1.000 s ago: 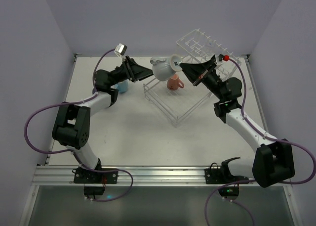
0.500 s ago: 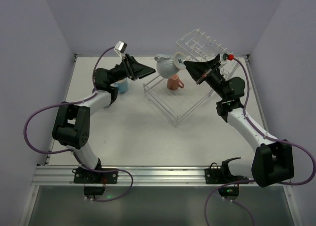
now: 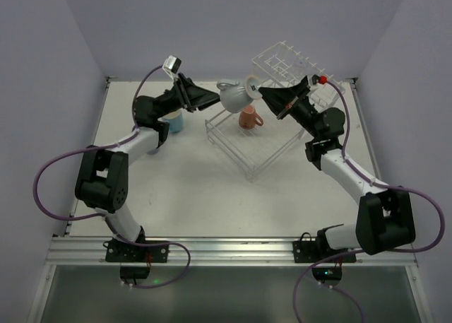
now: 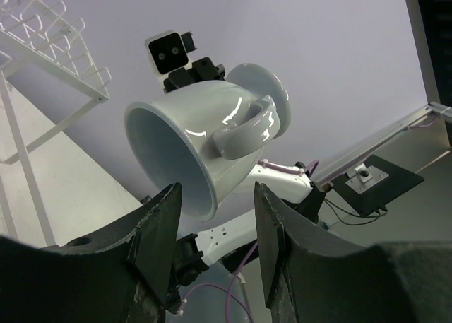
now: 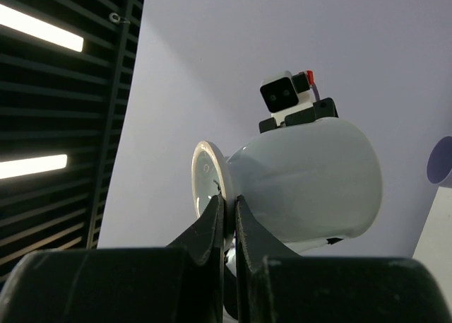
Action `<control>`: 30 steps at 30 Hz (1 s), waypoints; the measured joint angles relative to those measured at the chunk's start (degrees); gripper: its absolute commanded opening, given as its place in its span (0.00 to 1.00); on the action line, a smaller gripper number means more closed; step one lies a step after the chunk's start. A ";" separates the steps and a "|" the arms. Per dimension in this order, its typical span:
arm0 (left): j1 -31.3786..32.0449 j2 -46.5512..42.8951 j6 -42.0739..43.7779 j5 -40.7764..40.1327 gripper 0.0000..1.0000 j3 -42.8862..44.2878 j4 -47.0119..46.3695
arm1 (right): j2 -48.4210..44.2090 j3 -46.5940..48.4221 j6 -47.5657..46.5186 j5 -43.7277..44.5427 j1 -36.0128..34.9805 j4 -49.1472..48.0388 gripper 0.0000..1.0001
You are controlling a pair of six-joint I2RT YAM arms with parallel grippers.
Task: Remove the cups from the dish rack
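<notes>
A grey-blue cup (image 3: 236, 95) hangs on its side in mid-air above the dish rack's (image 3: 248, 153) near-left corner. My right gripper (image 3: 258, 90) is shut on its foot rim, the pads pinching the thin rim (image 5: 212, 174) while the cup body (image 5: 311, 181) bulges to the left. My left gripper (image 3: 214, 97) is open, level with the cup's mouth (image 4: 169, 153); its fingers (image 4: 159, 224) stand just short of the rim, not touching. A salmon-pink cup (image 3: 248, 116) sits in the rack's basket. A light blue cup (image 3: 174, 121) stands on the table beside the left arm.
The rack's raised tier of clear pegs (image 3: 282, 61) stands at the back right, also seen at the upper left of the left wrist view as the tier (image 4: 49, 47). A lavender rounded shape (image 5: 440, 160) shows at the right edge of the right wrist view. Walls close in on three sides.
The right gripper has kept the grey-blue cup about where it was. The left gripper has risen a little to the cup's mouth. Neither gripper's opening has changed.
</notes>
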State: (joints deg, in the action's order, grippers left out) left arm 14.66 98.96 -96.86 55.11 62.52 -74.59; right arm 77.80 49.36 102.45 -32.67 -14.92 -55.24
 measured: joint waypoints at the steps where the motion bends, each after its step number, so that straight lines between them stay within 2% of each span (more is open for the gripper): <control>1: 0.00 0.00 -0.11 -0.09 0.50 0.04 0.00 | 0.26 0.17 0.11 -0.13 0.00 -0.26 0.00; 13: 0.46 0.22 -2.34 -2.67 0.48 0.37 0.02 | 9.20 2.51 4.76 -1.81 -0.52 -9.40 0.00; 19: 1.57 0.22 -3.21 -4.39 0.41 0.37 0.09 | 12.79 3.19 8.59 -1.75 -0.83 -14.73 0.00; 22: 2.01 0.22 -4.15 -5.11 0.33 0.37 0.11 | 14.14 3.30 10.27 -1.57 -0.85 -16.11 0.00; 24: 2.05 0.22 -4.81 -5.77 0.08 0.37 0.24 | 14.73 3.48 11.02 -1.55 -0.92 -16.61 0.00; 25: 2.05 0.22 -5.25 -6.05 0.00 0.37 0.33 | 14.86 3.58 11.39 -1.51 -0.98 -16.74 0.00; 28: 2.32 -0.15 -6.86 -7.23 0.00 0.63 -1.05 | 15.45 3.80 12.31 -1.75 -1.16 -16.24 0.00; 29: 2.32 -0.17 -7.50 -7.41 0.00 0.63 -1.07 | 15.56 4.22 12.50 -2.05 -1.16 -16.35 0.19; 30: 2.29 -0.17 -7.82 -7.61 0.00 0.63 -1.07 | 15.56 4.55 12.61 -2.27 -1.16 -16.26 0.31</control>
State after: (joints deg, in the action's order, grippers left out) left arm 16.95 98.78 -104.68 47.51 63.16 -75.66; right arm 93.36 53.91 115.07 -34.94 -16.08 -71.50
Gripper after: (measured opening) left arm 0.042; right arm 0.073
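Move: The grey cup, held by its foot in the right fingers, has its middle about 6 cm to the left hand's right, level with it forward and roughly 2 cm above. From the right hand that middle is some 6 cm left, 2 cm back and 3 cm below. From the left hand, the reddish cup in the rack stands about 15 cm ahead, 11 cm right and 32 cm below; the blue cup, 13 cm ahead, 18 cm left and equally low. The left fingers, half open at first, close late and pinch the grey cup's rim beside the handle, after that hand has eased up about 2.5 cm and tilted a little. The right hand feeds the cup to them, going some 3 cm forward, 2 cm left and 2 cm down while turning roughly 10 degrees, mostly counter-clockwise and rolling its left side up; its fingers stay on the foot and only begin to loosen at the last. ##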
